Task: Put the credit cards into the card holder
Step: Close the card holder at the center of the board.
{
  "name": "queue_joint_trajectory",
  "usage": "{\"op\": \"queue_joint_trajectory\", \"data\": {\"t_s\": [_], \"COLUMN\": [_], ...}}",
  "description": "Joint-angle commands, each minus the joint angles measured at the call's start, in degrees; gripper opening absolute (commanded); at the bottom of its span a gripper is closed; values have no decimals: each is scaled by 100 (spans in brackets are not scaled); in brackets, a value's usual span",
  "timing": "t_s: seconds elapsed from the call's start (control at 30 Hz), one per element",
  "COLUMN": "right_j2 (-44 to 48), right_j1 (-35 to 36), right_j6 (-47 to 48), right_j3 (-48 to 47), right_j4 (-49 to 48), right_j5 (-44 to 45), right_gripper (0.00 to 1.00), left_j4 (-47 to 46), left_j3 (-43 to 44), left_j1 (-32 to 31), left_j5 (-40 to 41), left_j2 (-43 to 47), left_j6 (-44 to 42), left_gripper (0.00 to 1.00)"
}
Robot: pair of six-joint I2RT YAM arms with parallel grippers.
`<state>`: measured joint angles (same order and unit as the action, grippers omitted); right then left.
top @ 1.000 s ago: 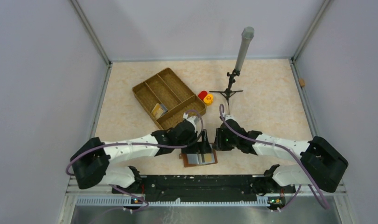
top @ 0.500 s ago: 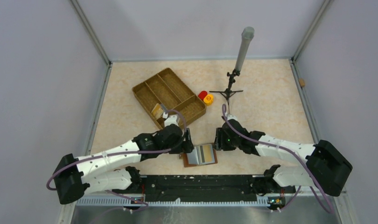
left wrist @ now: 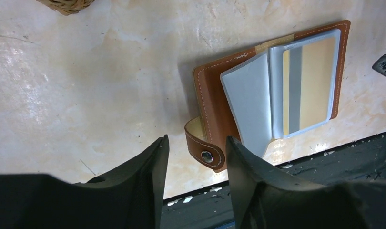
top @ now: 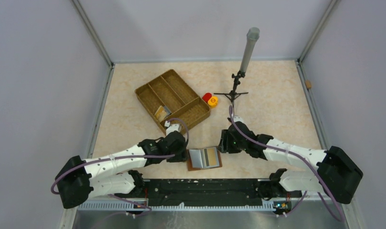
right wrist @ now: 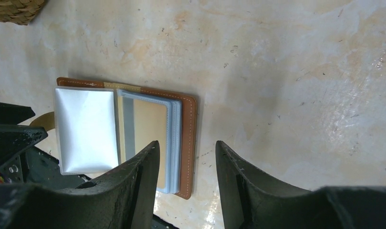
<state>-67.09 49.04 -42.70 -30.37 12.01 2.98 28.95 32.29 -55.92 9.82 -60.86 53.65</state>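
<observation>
The brown card holder (top: 204, 158) lies open on the table near the front edge. A gold credit card (left wrist: 315, 86) sits inside its clear sleeve on the right page, and a pale silver-grey leaf (left wrist: 248, 95) is folded over to the left. My left gripper (left wrist: 196, 140) is open just left of the holder, above its snap strap (left wrist: 208, 155) and not touching it. My right gripper (right wrist: 187, 143) is open over the holder's right edge (right wrist: 186, 138), holding nothing. Another yellowish card (top: 162, 112) lies in the wicker tray.
A divided wicker tray (top: 172, 100) stands behind the left arm. Red (top: 207, 97) and orange (top: 213, 101) caps lie beside it. A small stand with a grey tube (top: 236, 90) is behind the right gripper. A black rail (top: 200, 186) runs along the front edge.
My left arm has pulled back from over the holder to its left side, and its jaws have narrowed. The right gripper has widened a little and stayed in place.
</observation>
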Motion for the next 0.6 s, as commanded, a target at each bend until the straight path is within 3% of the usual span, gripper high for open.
{"op": "queue_joint_trajectory", "data": {"t_s": [0.0, 0.07, 0.2, 0.57], "right_j2": [150, 150, 160, 108], "right_j1": [72, 71, 76, 72], "right_j6": [-69, -79, -64, -220], "right_j3": [40, 55, 74, 439], "right_j4": [-7, -8, 35, -219], "right_j5": [112, 115, 106, -114], "right_gripper": [46, 46, 46, 45], "left_j4": [-340, -354, -419, -1154], "left_j3": [-85, -110, -63, 422], "left_j1": [37, 50, 72, 191], "left_j5": [-131, -147, -197, -762], "left_j2": [-38, -40, 112, 590], "left_j6": [5, 14, -23, -413], "left_gripper": [48, 36, 0, 0]}}
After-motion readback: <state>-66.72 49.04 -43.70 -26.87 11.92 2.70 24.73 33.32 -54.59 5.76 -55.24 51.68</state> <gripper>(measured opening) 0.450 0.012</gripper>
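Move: The card holder lies open, its strap on the left cover some 1 cm right of the left hand and 1 cm lower; the holder's middle is about 8 cm right, level ahead, and the credit card in it 11 cm right. The tray's middle is about 26 cm ahead and 6 cm left. From the right hand, the holder's middle is about 8 cm left, 3 cm back and 3 cm below; the strap is 15 cm left and 2 cm back. Left fingers pinch strap and cover edge, then lift about 4 cm, edging right; right hand sinks 2 cm. ##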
